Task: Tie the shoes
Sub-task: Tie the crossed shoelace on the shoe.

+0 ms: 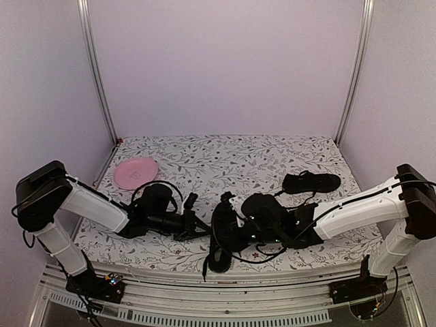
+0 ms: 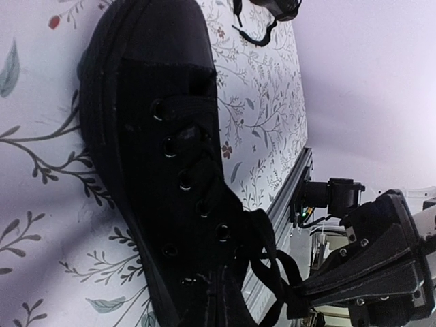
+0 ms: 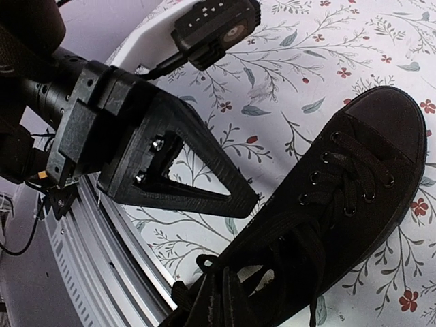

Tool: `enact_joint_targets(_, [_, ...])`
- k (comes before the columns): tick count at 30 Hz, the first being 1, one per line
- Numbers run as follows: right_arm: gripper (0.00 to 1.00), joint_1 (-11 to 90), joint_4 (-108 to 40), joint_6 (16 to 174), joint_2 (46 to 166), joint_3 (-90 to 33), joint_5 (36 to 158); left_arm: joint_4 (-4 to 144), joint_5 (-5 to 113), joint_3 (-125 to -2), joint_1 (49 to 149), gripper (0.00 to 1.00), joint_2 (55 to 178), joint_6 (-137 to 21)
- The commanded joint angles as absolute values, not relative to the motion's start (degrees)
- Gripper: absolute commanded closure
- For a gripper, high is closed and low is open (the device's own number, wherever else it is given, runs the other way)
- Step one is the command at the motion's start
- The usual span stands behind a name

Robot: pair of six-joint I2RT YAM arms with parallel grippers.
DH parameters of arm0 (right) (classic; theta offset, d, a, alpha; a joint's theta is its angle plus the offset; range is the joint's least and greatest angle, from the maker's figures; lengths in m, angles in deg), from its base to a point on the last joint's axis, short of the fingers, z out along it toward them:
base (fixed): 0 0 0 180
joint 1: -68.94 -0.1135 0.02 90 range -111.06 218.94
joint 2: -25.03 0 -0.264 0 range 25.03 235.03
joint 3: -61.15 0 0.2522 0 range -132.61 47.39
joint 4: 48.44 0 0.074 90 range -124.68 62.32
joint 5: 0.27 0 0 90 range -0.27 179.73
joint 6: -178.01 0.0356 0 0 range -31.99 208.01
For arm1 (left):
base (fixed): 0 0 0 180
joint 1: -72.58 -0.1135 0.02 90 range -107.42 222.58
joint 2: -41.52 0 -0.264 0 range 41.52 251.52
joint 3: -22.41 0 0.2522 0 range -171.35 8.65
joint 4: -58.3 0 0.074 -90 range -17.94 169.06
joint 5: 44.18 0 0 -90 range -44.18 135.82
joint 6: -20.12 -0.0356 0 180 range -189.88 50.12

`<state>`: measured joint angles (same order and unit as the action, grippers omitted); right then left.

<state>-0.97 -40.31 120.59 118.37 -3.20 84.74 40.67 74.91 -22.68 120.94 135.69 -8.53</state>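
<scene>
One black shoe (image 1: 218,259) lies at the table's front edge between my two grippers, and it fills the left wrist view (image 2: 150,122) and the right wrist view (image 3: 354,177). Its laces (image 2: 272,266) are loose and run to my right gripper (image 2: 300,300), which is shut on a lace by the shoe's opening (image 1: 236,228). My left gripper (image 3: 253,199) is shut, its tip against the shoe's side (image 1: 204,225). No lace shows between its fingers. The second shoe (image 1: 311,182) lies apart at the back right.
A pink plate (image 1: 135,172) sits at the back left on the flowered cloth (image 1: 225,157). One lace end (image 1: 204,272) hangs over the metal front rail (image 1: 225,289). Frame posts stand at both back corners.
</scene>
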Motion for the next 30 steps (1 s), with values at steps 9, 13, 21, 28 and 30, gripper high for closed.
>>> enact_joint_targets(9, [0.86, 1.17, -46.85, 125.6, 115.9, 0.01, 88.98, 37.68, 74.92, -20.75, 121.27, 0.8, 132.65, -10.56])
enact_joint_targets(13, [0.73, 1.16, -46.2, 124.4, 113.98, 0.04, 88.4, 38.38, 74.04, -19.56, 121.31, 0.75, 131.71, -10.76])
enact_joint_targets(21, [0.65, 1.83, -41.77, 122.77, 111.21, 0.02, 85.82, 39.29, 74.07, -18.87, 121.29, 0.71, 129.74, -12.76])
enact_joint_targets(28, [0.53, 2.31, -33.21, 123.35, 114.17, -3.98, 83.7, 39.89, 72.46, -17.46, 121.34, 0.71, 127.84, -12.48])
enact_joint_targets(30, [0.52, 2.71, -33.53, 124.58, 114.68, -3.7, 84.71, 40.32, 71.34, -16.88, 121.3, 0.71, 126.81, -12.32])
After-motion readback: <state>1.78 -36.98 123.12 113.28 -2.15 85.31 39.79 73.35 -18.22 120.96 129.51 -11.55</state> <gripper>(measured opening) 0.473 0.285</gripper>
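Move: Between the two grippers, the crossed lace sits on top of the shoe. It is about 4 cm to the right of the left hand and 2 cm back, barely below it, and some 3 cm left of and 2 cm ahead of the right hand, 4 cm lower. The toe cap lies about 8 cm ahead of the left hand and 4 cm to its right. A loose lace tail trails about 11 cm back from the left hand and 1 cm to its left. Opening from shut to nearly half, the right fingers let go of the lace loop; that hand then lifts a good 3 cm, sinks again by over a centimetre, and ends about 2 cm farther right and 1 cm farther forward. The left fingers spread to roughly a third beside the shoe's left edge as that hand eases a centimetre or so left and up, away from the lace. ##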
